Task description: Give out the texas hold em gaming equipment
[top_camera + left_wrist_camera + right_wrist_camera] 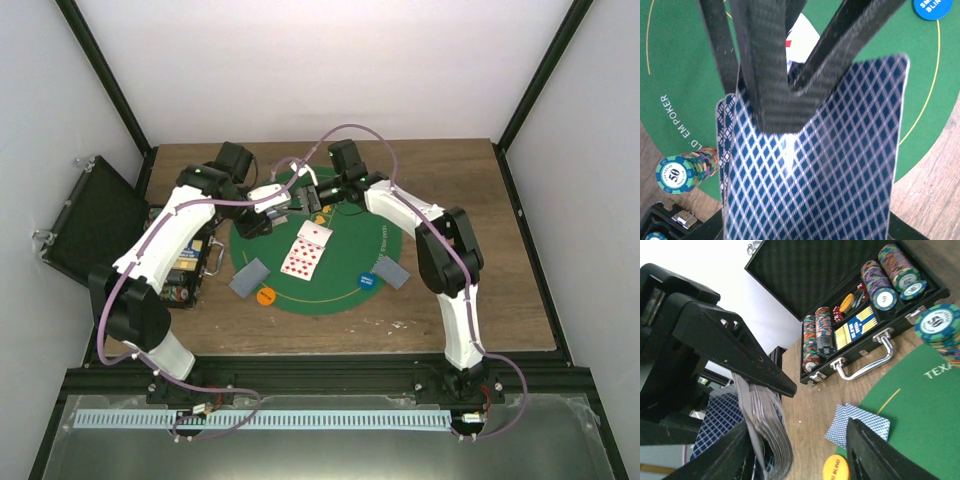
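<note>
My left gripper (280,203) is shut on a deck of blue-backed playing cards (810,175), which hides its fingertips in the left wrist view. The top card sits shifted to the right of the deck. My right gripper (822,410) is open at the deck's end, one finger (760,367) lying on top of the deck (767,432) and the other well apart from it. Face-up red-pipped cards (305,250) lie mid-mat. Face-down pairs lie at the left (250,277) and right (393,270). An orange disc (265,296) and a blue disc (368,281) sit beside them.
The round green mat (330,295) covers the table's middle. An open black case (875,347) with chip stacks and a metal handle stands at the left, its lid (90,215) leaning out. A chip stack (682,170) stands on the mat's edge near the case.
</note>
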You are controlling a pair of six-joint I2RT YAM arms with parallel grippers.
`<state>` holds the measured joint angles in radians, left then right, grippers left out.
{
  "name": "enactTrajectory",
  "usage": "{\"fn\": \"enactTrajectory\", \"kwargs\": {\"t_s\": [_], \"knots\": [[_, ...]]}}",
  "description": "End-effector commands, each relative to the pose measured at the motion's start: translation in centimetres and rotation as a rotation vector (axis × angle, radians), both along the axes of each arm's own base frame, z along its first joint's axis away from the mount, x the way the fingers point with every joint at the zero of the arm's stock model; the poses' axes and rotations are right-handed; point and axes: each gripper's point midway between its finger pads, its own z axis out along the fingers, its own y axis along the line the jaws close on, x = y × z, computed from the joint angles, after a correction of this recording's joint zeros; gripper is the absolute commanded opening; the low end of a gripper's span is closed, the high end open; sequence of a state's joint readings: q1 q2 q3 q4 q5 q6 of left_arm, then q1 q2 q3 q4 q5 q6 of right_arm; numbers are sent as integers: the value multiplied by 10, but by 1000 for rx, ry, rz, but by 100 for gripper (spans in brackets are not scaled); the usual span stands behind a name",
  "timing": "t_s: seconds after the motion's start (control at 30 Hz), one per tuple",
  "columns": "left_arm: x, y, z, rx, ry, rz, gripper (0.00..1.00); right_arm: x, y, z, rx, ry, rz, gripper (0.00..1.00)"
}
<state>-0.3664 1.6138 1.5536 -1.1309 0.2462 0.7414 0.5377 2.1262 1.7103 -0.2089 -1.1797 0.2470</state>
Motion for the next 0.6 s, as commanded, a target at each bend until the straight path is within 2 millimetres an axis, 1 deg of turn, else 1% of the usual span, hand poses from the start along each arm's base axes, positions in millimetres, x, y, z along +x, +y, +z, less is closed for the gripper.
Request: {"fn": "enactTrajectory", "kwargs": {"t_s": [0.0, 0.27, 0.4, 0.47, 0.57], "knots": [[1, -4, 4, -20, -14, -15, 44, 13, -15, 15, -27, -55, -71, 46], [1, 0, -2, 1, -12, -9, 44, 14, -22, 30, -51, -111, -110, 23], [1, 3, -5, 12, -14, -3, 44, 19, -30, 35, -82, -121, -138, 8], [2, 5, -6, 18, -13, 4, 44, 23, -37, 38, -92, -128, -160, 2], [4, 10, -9, 30, -14, 20, 44, 30, -52, 42, -109, -140, -201, 1]]}}
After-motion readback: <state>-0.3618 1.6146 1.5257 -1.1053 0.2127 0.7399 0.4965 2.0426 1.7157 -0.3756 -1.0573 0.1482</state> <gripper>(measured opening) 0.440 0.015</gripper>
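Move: Right gripper: its half-open fingers are already at the free end of the deck held by the left gripper, with the deck's middle about 3 cm left, 1 cm back and 1 cm lower. The face-up cards lie some 18 cm below, 4 cm back and 2 cm right. The chip stack stands about 13 cm left, 5 cm ahead and 15 cm below. From the left gripper, the deck's middle is about 4 cm right and 2 cm ahead, level with it. Shut the right gripper fully on the end of the deck's top card while drawing it right, away from the left gripper, about 3 cm in all, easing some 1 cm up and 1 cm forward and rolling the wrist slightly. Keep the left gripper closed around the rest of the deck, letting it drift no more than a centimetre, so the card slides off the deck's face. ##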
